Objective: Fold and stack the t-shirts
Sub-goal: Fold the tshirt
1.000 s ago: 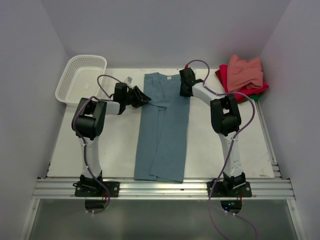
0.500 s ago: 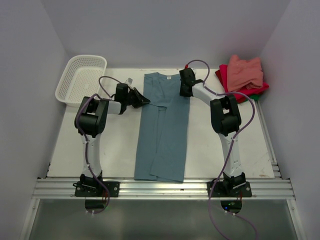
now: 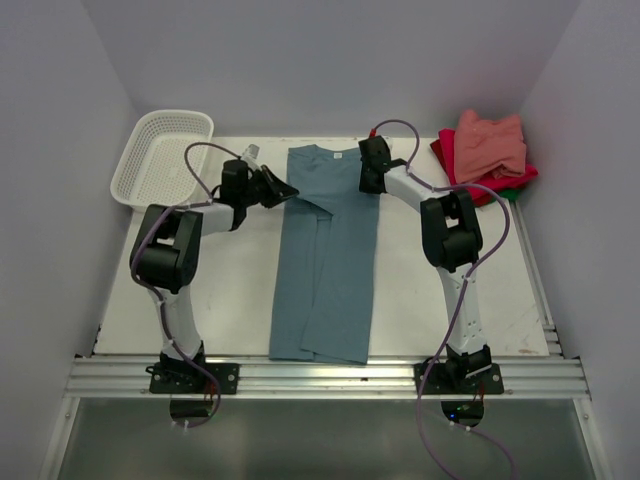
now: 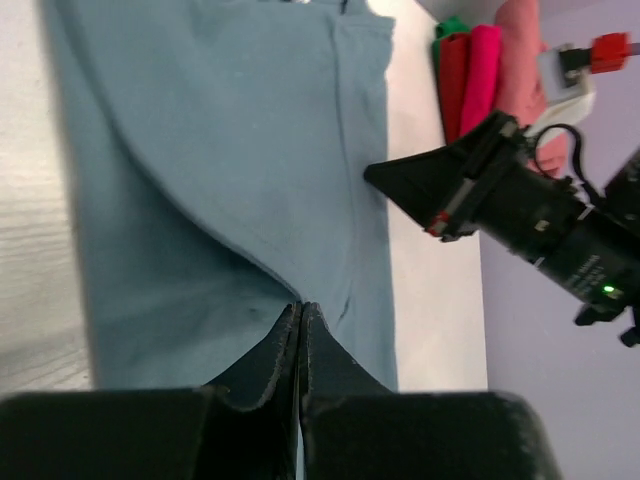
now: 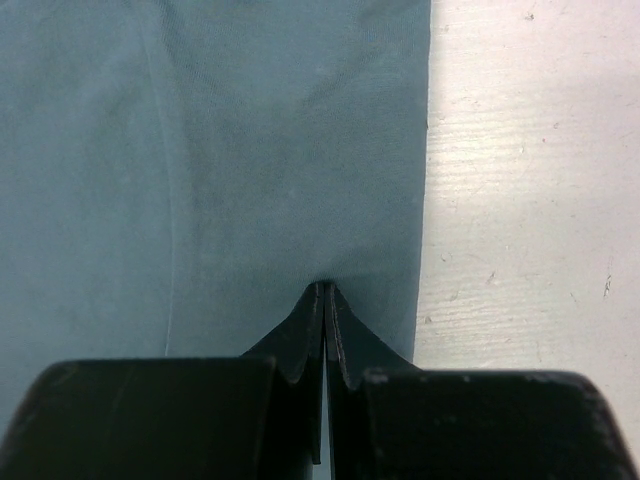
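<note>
A dusty teal-blue t-shirt [image 3: 325, 260] lies folded into a long strip down the middle of the table. My left gripper [image 3: 288, 191] is shut on its left edge near the collar end. In the left wrist view the jaws [image 4: 300, 306] meet on a crease of the teal cloth [image 4: 230, 130]. My right gripper [image 3: 366, 187] is shut on the shirt's right edge across from it, and the cloth [image 5: 250, 150] lies smooth at its tips [image 5: 325, 286]. Folded t-shirts are stacked at the back right: salmon-pink [image 3: 490, 142] on top, red [image 3: 452, 160] and green [image 3: 512, 193] beneath.
A white mesh basket [image 3: 165, 155] stands at the back left corner. The right arm [image 4: 530, 210] shows in the left wrist view beside the stack [image 4: 470, 70]. Walls close the table on three sides, and a metal rail [image 3: 330, 375] runs along the near edge.
The left gripper has closed on the shirt's left edge and shifted slightly toward the back; its elbow swung left. The right arm has not moved.
</note>
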You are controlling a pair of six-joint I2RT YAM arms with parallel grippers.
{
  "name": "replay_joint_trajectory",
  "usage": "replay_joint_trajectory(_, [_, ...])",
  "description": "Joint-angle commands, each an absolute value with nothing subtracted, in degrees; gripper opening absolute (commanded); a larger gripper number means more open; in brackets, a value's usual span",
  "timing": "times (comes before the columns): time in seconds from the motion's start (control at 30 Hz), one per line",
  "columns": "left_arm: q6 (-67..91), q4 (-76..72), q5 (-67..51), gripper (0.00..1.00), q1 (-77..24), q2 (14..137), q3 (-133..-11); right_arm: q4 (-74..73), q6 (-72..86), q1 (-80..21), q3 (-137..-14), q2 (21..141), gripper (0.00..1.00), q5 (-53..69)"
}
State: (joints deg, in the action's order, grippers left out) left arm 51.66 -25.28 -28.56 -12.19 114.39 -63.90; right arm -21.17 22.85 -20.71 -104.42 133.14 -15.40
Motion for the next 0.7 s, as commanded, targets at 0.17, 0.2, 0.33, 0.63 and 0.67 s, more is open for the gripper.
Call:
replay_joint_trajectory(0.17, [50.45,-26.81,-28.92,0.00,-12.48,110.21,-62.32,-23.12,22.15,-20.65,-102.04,135.53,0.00,-13.89])
replay_joint_trajectory(0.2, [50.28,-26.46,-28.92,0.00,-12.57,110.21,-62.31,-23.12,22.06,-20.57,-102.04,135.53,0.00,-13.97])
replay_joint_trajectory(0.33, [49.92,-24.52,-28.83,0.19,-12.57,111.00,-62.49,-23.29,21.97,-20.65,-101.95,135.35,0.00,-13.89])
replay_joint_trajectory(0.63, [48.69,-26.28,-23.92,0.67,-12.57,105.74,-58.54,-23.29,21.97,-20.65,-101.69,135.26,0.00,-13.62])
replay_joint_trajectory(0.67, [48.34,-26.19,-23.47,0.68,-12.57,104.08,-58.19,-23.29,21.97,-20.57,-101.69,135.18,0.00,-13.54])
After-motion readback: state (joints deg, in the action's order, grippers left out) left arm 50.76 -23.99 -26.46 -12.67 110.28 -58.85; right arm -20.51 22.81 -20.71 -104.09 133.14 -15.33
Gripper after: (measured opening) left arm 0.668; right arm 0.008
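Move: The left hand already pinches a raised flap of the t-shirt. The spot where the flap is to lie is about 7 cm below this hand and 2 cm to its right; the collar tag is roughly 17 cm ahead and 10 cm to the right, and the slit between the folded halves starts some 6 cm back and 5 cm right. From the right hand, the flap's spot is about 15 cm left, 5 cm back and 1 cm lower. The left hand first raises the pinched flap of the t-shirt another 2 cm or so, then sinks back down and draws about 2 cm towards the base, its wrist hardly turning, as the fingers open from shut to about two-thirds wide and let the cloth go. Meanwhile the right hand stays put, its closed fingertips still resting on the t-shirt near its right edge, opposite the flap. ##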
